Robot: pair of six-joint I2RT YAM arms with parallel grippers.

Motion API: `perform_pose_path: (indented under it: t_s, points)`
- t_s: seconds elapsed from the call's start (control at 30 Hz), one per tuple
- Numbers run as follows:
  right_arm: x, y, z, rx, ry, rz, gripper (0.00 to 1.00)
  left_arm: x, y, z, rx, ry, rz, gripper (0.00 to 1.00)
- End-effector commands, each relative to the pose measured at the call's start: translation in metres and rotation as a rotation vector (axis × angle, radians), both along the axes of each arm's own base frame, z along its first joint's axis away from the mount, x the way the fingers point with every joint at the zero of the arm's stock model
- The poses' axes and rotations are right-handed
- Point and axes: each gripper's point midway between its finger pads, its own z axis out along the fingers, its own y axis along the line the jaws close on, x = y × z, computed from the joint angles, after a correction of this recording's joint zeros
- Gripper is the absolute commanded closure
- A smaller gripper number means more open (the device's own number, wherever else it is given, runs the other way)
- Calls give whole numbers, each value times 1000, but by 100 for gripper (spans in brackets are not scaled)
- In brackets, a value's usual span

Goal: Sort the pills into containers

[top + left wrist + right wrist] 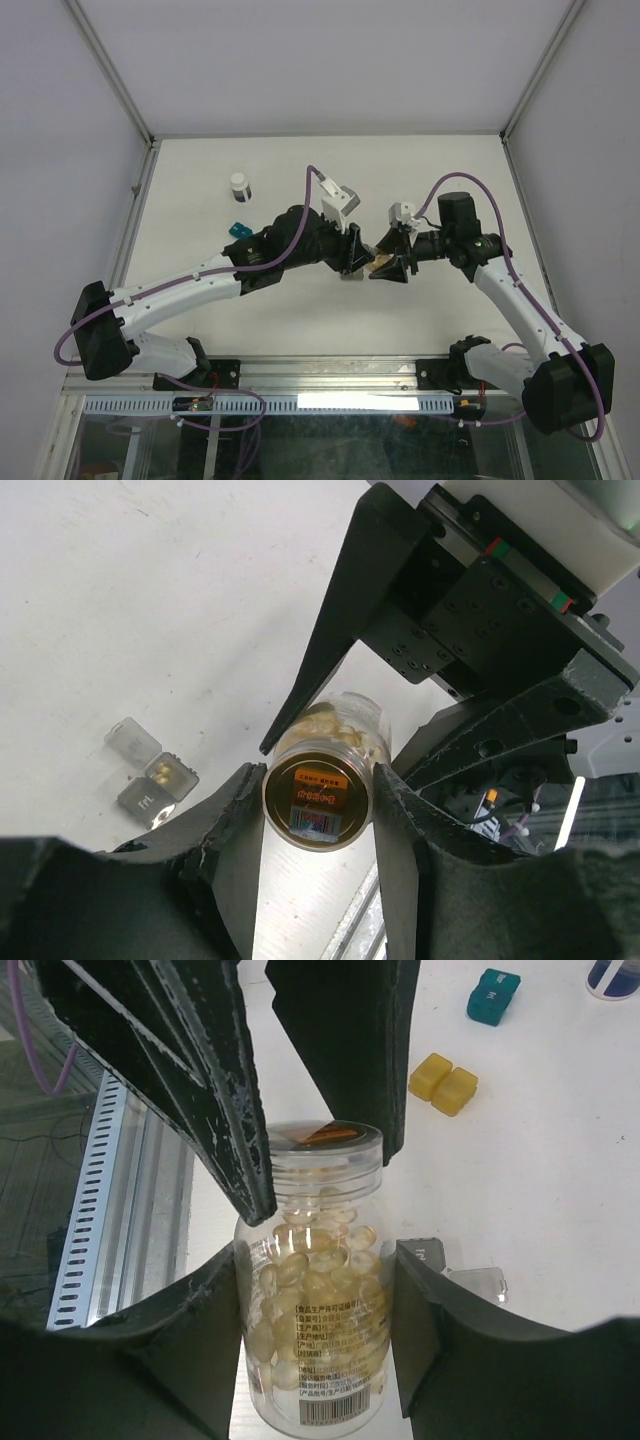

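A clear bottle [320,1340] full of yellow softgel pills [315,1280] is held in the air over the table. My right gripper [318,1270] is shut on its body. My left gripper [318,790] is shut on its gold lid [318,805], one finger on each side. In the top view both grippers [352,262] [392,265] meet at the bottle [380,265]. The gray container [140,798] lies below, one cell open with a yellow pill [166,772] in it. The amber-yellow container [443,1083] and the teal container [492,995] lie farther back, closed.
A small dark bottle with a white cap [240,185] stands at the back left, beyond the teal container [238,229]. The table's near edge with its metal rail [100,1190] runs well in front of the held bottle.
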Motion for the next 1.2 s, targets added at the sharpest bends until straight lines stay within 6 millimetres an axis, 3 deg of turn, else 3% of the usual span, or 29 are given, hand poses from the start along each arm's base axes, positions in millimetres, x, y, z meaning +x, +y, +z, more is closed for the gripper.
perform_pose_path:
  t_s: [0.0,0.1,0.23,0.33,0.4,0.53,0.57,0.63,0.73,0.83,1.03,1.17]
  points:
    - [8,3,22,36,-74,5,100,-24,-16,17,-13,-128,-244,77]
    - [8,3,23,37,-75,7,100,-46,-16,4,38,-311,-483,81]
    - [8,3,23,39,-75,8,100,-68,-5,-14,97,-642,-788,78]
    - [8,3,23,39,-76,8,100,-60,0,-10,107,-832,-870,74]
    - [8,3,23,39,-77,8,100,-41,-2,3,106,-852,-817,46]
    - [7,3,23,39,-76,8,100,-18,-1,35,49,-931,-647,9]
    - [7,3,23,39,-77,8,100,-16,3,43,23,-954,-597,2]
    - [7,3,24,40,-80,10,100,-15,11,59,-37,-969,-523,1]
    - [7,3,23,39,-78,10,100,-11,24,78,-133,-889,-381,1]
    - [7,3,23,39,-78,10,100,-4,37,88,-265,-662,-196,1]
    - [8,3,23,37,-76,8,100,6,40,65,-374,-198,-14,1]
    - [7,3,23,38,-76,8,100,13,39,53,-334,-57,72,6]
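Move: The lid of the pill bottle lies right at the left hand's point, between its fingers; from the right hand, which holds the bottle's body, the lid is about 5 cm left and 2 cm higher, level fore and aft. On the table some 20 cm below the left hand, the grey boxes stand roughly 6 cm ahead and 1 cm left, and the yellow box about 9 cm ahead and 20 cm left. The lid, already between the left fingers, is gripped and turned some 50 degrees clockwise as seen from the left hand looking into it, that hand point swinging under 2 cm back. The left fingers then open wide, let go and back off about 5 cm up and 3 cm left while the wrist unwinds. The right hand keeps its hold, yielding about 1 cm back and returning. ##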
